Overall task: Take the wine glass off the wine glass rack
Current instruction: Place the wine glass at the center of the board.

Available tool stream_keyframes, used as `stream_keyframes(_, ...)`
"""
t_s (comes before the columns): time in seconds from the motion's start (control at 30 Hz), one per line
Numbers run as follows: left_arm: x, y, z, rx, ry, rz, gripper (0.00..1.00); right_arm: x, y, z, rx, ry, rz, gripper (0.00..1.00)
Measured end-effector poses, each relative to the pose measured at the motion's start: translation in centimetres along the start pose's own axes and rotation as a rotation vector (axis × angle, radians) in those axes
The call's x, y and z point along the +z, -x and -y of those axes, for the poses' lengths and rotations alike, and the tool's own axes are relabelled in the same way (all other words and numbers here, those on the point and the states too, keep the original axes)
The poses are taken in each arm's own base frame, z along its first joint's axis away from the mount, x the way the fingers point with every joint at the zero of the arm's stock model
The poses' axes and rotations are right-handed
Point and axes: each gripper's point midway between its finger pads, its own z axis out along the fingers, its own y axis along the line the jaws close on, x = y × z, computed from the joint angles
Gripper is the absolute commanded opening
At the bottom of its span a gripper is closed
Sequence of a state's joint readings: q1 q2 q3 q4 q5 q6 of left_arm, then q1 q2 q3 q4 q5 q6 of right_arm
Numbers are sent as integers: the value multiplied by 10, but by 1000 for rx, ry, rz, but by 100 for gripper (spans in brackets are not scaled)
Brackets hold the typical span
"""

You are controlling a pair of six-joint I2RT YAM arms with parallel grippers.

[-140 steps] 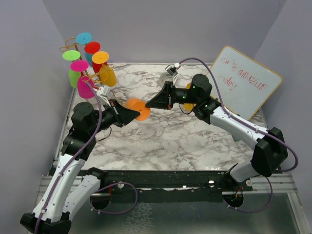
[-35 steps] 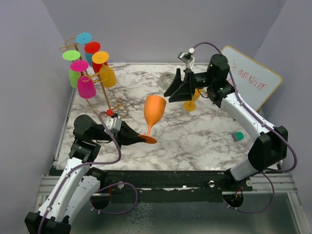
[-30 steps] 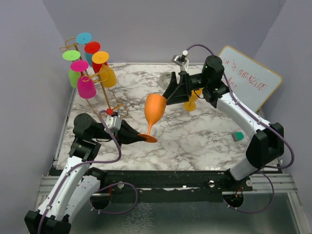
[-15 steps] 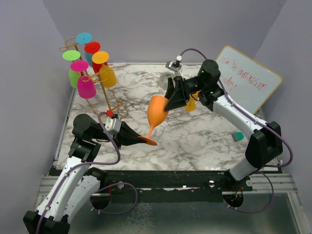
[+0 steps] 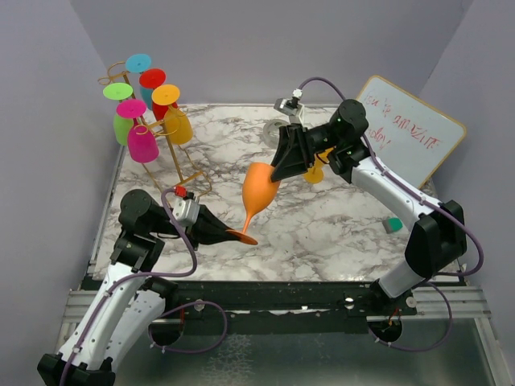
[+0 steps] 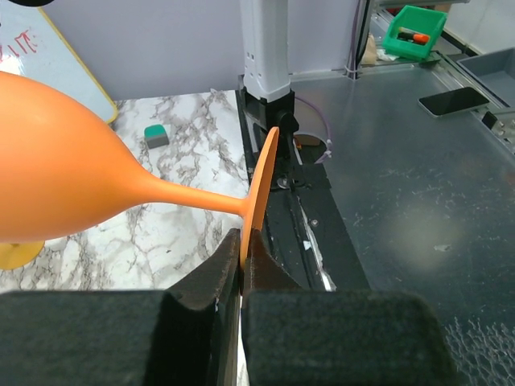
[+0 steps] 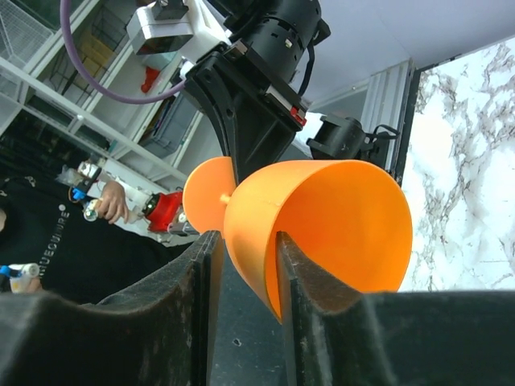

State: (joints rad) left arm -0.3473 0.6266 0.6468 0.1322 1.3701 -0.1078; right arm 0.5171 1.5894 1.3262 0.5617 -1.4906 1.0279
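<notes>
The orange wine glass (image 5: pixel 259 186) hangs tilted over the middle of the table, away from the wine glass rack (image 5: pixel 179 165), a gold wire stand at the far left. My left gripper (image 5: pixel 233 233) is shut on the edge of its round foot (image 6: pixel 259 193). My right gripper (image 5: pixel 278 170) sits on the bowl's rim (image 7: pixel 338 225). One finger (image 7: pixel 322 314) is inside the bowl, the other (image 7: pixel 161 297) against its outer wall. Both arms hold the same glass.
Several coloured glasses (image 5: pixel 143 143) hang upside down on the rack. A yellow-orange glass (image 5: pixel 315 173) stands behind the right gripper. A whiteboard (image 5: pixel 406 133) leans at the far right, with a small green eraser (image 5: pixel 392 224) in front of it.
My right gripper has moved onto the bowl, and its jaws are open around the rim. The glass has tipped a lot. The left grip on the foot is unchanged.
</notes>
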Motion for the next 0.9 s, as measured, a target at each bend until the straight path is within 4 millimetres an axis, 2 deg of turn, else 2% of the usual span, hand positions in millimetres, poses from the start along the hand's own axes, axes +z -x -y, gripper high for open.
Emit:
stream_keyframes(0.03, 0, 0, 0, -1, -1, -1, 0, 0, 0, 0, -4, 1, 0, 25)
stream_keyframes(0.17, 0, -1, 2, -4, -10, -3, 0, 0, -1, -1, -2, 4, -3, 15)
stream_keyframes(0.27, 0, -5, 1, -22, -13, -10, 0, -1, -3, -5, 7, 10, -12, 1)
stream_keyframes(0.33, 0, -11, -1, -39, -14, -18, 0, -2, -4, -8, 5, 15, -21, 1)
stream_keyframes(0.5, 0, -17, -4, -46, -16, -28, 19, -4, -7, -10, 8, 19, -31, 1)
stream_keyframes(0.67, -1, -24, -8, -89, 14, -42, 30, -3, -10, -10, 11, 21, -33, 0)
stream_keyframes(0.8, -2, -29, -11, -109, 43, -52, 35, -3, -14, -7, 12, 20, -33, 1)
stream_keyframes(0.9, -3, -31, -14, -104, 78, -60, 45, -2, -16, 0, 1, 13, -25, 1)
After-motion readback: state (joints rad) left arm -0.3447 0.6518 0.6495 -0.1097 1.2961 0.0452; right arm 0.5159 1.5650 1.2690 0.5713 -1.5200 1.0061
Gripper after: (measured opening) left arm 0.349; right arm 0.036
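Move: The orange wine glass hangs slantwise in the air between my hands. My left fingers already pinch its foot, and its middle is some 6 cm ahead, 6 cm right and 3 cm above them. From my right hand, whose open fingers straddle the rim, its middle lies roughly 6 cm back, 6 cm left and 3 cm lower. The yellow wine glass stands about 16 cm ahead of my right hand, 13 cm to its right and 19 cm lower. I shut my right fingers across the rim so that they pinch the bowl wall, easing that hand back about 1 cm and then slightly down with the grip kept. Once it is closed, I spread my left fingers to about a third while that hand sinks some 3 cm and edges forward, its fingertips dipping a few degrees, giving up the pinch on the foot, which stays between them. ##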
